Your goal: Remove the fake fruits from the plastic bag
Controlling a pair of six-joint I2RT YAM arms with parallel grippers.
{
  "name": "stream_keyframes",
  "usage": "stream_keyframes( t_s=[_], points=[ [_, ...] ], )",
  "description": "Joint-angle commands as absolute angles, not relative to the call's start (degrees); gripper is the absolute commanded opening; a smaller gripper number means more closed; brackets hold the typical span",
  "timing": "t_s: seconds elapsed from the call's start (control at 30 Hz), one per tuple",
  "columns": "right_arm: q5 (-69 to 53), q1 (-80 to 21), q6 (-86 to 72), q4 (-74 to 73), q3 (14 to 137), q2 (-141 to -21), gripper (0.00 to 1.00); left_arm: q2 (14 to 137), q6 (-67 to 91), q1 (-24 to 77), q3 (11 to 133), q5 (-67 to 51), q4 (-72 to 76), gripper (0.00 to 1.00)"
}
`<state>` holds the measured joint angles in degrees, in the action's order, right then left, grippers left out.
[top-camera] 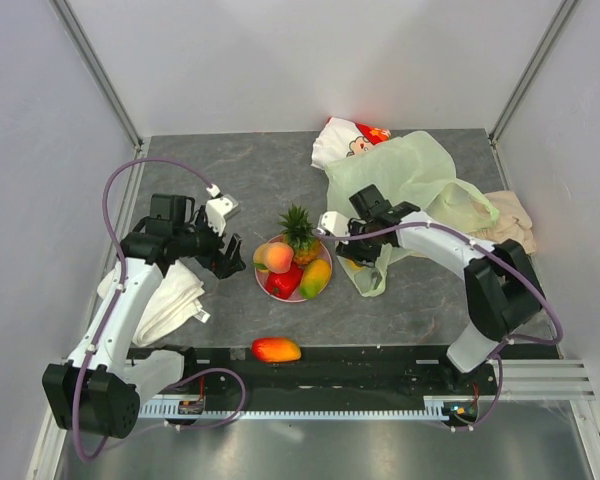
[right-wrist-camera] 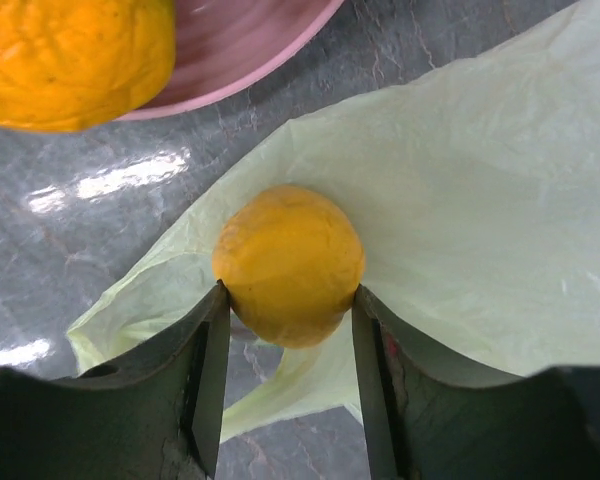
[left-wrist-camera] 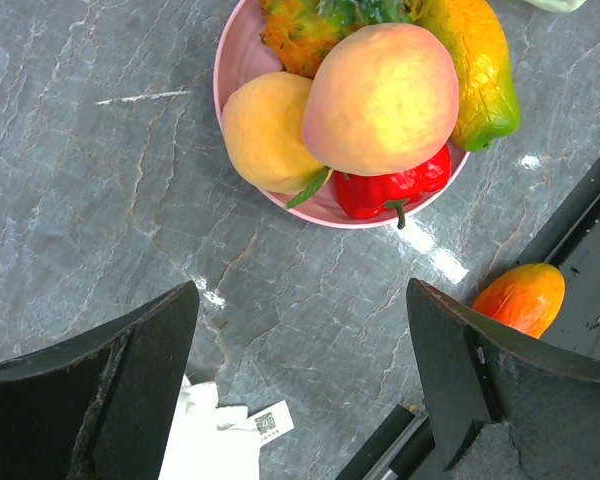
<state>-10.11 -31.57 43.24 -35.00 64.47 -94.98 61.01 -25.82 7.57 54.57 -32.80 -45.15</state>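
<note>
The pale-green plastic bag (top-camera: pixel 420 170) lies crumpled at the right rear, its mouth facing the pink plate (top-camera: pixel 326 256). My right gripper (top-camera: pixel 348 258) is at that mouth. In the right wrist view its fingers (right-wrist-camera: pixel 208 340) press both sides of a yellow-orange round fruit (right-wrist-camera: pixel 288 262) resting on the bag's film (right-wrist-camera: pixel 480 200). The plate holds a pineapple (top-camera: pixel 300 235), two peaches (top-camera: pixel 277 258), a red pepper (top-camera: pixel 283 282) and a mango (top-camera: pixel 315 278). Another mango (top-camera: pixel 276 349) lies by the near rail. My left gripper (left-wrist-camera: pixel 302 290) hovers open over bare table, just short of the plate (left-wrist-camera: pixel 242 60).
A white cloth (top-camera: pixel 170 295) lies under the left arm. A cartoon-printed pouch (top-camera: pixel 350 140) sits behind the bag and a beige cloth (top-camera: pixel 510 215) at its right. A black rail (top-camera: pixel 360 355) runs along the near edge.
</note>
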Motion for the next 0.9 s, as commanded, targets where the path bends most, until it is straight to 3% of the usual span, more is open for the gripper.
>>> stream_keyframes(
  t_s=[0.0, 0.17, 0.37, 0.87],
  points=[
    [-15.9, -31.2, 43.2, -41.6, 72.5, -85.5, 0.38, 60.7, -24.4, 7.5, 57.0, -31.6, -44.1, 0.91],
    [-30.5, -32.4, 45.8, -49.0, 76.4, -80.2, 0.43, 60.7, -23.7, 7.5, 56.3, -31.9, -42.1, 0.91],
    [-31.6, -40.8, 48.3, -49.0, 75.7, -83.3, 0.43, 60.4, -22.7, 7.5, 55.9, -32.1, -41.0, 0.92],
    [-31.3, -47.7, 44.7, -38.8, 77.4, -92.5, 0.44, 55.6, -21.7, 7.2, 52.9, -31.3, -43.0, 0.92]
  ],
)
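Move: My right hand already grips the yellow fruit on the plastic bag's near flap. The pink plate's middle lies roughly 17 cm to its left, 2 cm back and 3 cm below. On the plate, the mango is some 11 cm left and 3 cm back of my hand, the pineapple 14 cm left and 4 cm ahead, and the red pepper 20 cm left and 6 cm back. From my left hand, the plate is about 17 cm right, 5 cm ahead and 14 cm down. I keep my right fingers shut on the yellow fruit and whip it up off the bag, some 15 cm. Near the top I swing it left and back towards the plate's near right rim, then sink about 7 cm. On the way I roll the hand left side up and turn it about 25 degrees counter-clockwise. ##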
